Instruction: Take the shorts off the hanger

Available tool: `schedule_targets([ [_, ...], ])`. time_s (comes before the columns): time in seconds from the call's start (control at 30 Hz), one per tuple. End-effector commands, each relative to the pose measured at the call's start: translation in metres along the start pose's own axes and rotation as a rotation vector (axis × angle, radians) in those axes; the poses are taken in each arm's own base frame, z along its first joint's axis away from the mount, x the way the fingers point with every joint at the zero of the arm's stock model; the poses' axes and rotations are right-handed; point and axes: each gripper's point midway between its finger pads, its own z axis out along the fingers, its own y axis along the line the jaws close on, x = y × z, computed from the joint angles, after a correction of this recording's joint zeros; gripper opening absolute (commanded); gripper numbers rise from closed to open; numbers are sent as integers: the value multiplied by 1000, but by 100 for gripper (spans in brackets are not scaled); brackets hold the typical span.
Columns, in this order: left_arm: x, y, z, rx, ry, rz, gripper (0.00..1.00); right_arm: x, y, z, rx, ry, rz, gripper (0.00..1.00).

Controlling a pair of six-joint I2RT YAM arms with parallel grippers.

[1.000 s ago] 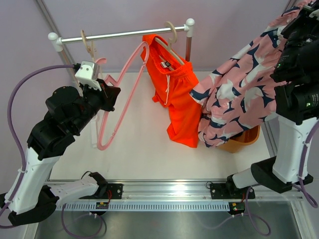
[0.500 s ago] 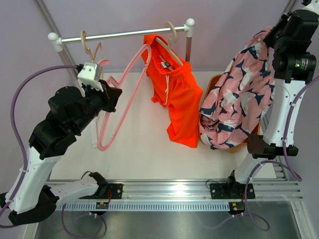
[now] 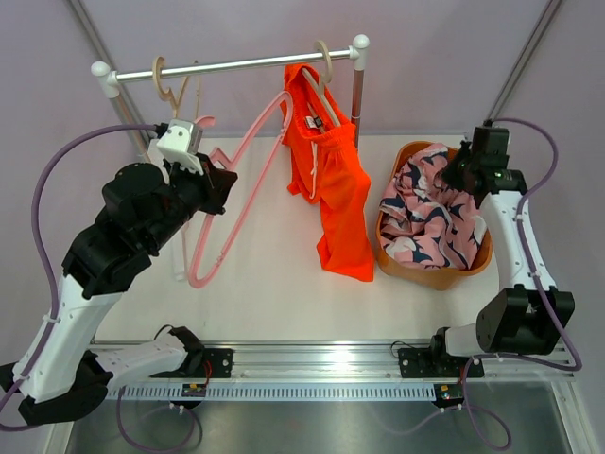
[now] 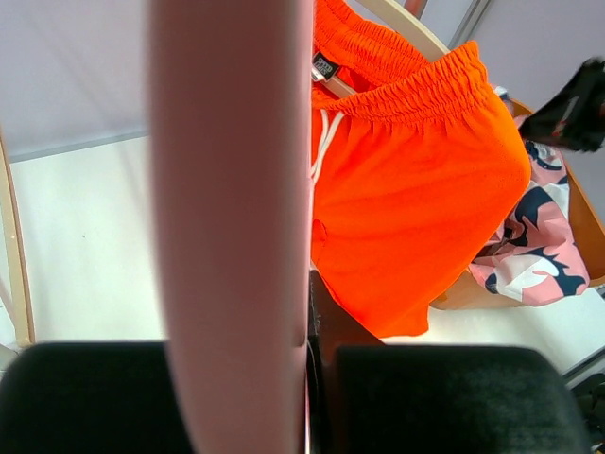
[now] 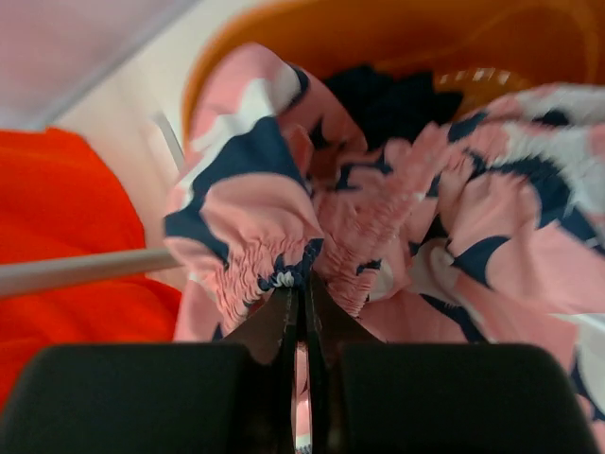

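The bright orange shorts (image 3: 338, 194) (image 4: 416, 180) hang from a wooden hanger (image 3: 321, 80) on the rail. The pink patterned shorts (image 3: 430, 213) (image 5: 397, 218) lie bunched in the orange basket (image 3: 430, 276). My right gripper (image 3: 456, 176) (image 5: 302, 295) is shut on their gathered waistband. Under them in the basket a bit of dark navy shorts (image 5: 397, 99) shows. My left gripper (image 3: 214, 185) (image 4: 312, 317) is shut on the bar of an empty pink hanger (image 3: 232, 180) (image 4: 232, 236), left of the orange shorts.
The white clothes rack has a metal rail (image 3: 232, 66) across the back and a post (image 3: 358, 90) beside the orange shorts. Another wooden hanger (image 3: 168, 87) hangs at the rail's left end. The basket rim (image 5: 425, 38) curves round the right gripper.
My right arm has swung down from high on the right and lowered the pink patterned shorts into the basket. My left arm has stayed almost still with the pink hanger.
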Motion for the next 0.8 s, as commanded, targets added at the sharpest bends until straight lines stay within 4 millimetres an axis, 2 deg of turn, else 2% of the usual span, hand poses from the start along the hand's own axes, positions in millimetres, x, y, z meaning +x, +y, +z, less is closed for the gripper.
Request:
schedule_targets([
  [0.0,-11,-6,1,24,-32,-29,0,29,11,41,-90,47,55,0],
  [0.07,-9,-3,1,9,-26,-31,0,45,12,54,-115,80,74,0],
  [0.1,-8,-2,-1,4,-24,-30,0,65,5,63,-103,124,80,0],
  [0.17,-6,2,-1,-16,-20,-28,0,86,6,71,-112,158,83,0],
  [0.3,-1,8,3,-56,6,-26,0,103,2,77,-96,180,76,0],
  [0.37,6,11,9,-84,37,-21,0,102,-1,74,-81,171,75,0],
  [0.4,8,13,11,-98,47,-20,0,92,1,65,-87,134,74,3],
  [0.43,12,14,15,-108,61,-17,0,86,2,60,-89,116,73,9],
  [0.47,14,16,18,-123,69,-13,0,80,6,53,-97,100,72,24],
  [0.5,16,17,19,-129,77,-9,0,68,11,40,-117,68,68,28],
  [0.53,18,19,24,-142,86,-2,0,66,12,33,-118,66,64,37],
  [0.63,17,22,30,-167,92,15,0,42,27,5,-170,5,51,48],
  [0.67,19,23,36,-180,104,24,0,36,30,-2,-180,-8,50,55],
  [0.77,11,26,46,-199,106,46,0,18,41,-31,-226,-65,44,61],
])
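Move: The right hand, holding the pink patterned shorts, has the orange basket's middle about 18 cm below it, 2 cm back and 1 cm left; the orange shorts hang some 27 cm to its left, level in reach and about 8 cm higher. For the left hand with the pink hanger, the rail's left stretch is roughly 20 cm ahead, 5 cm left and 11 cm up, the tan hanger 18 cm ahead, 12 cm left, the orange shorts 17 cm ahead, 18 cm right. The right hand carries the pink shorts down about 14 cm into the basket, edging some 4 cm left, then opens wide to let go of them and climbs back about 11 cm, clear of the cloth. The left hand keeps its pinch on the pink hanger, first nearly still, then sinks about 6 cm and eases forward half as far, tipping and rolling some 15 degrees in all. ##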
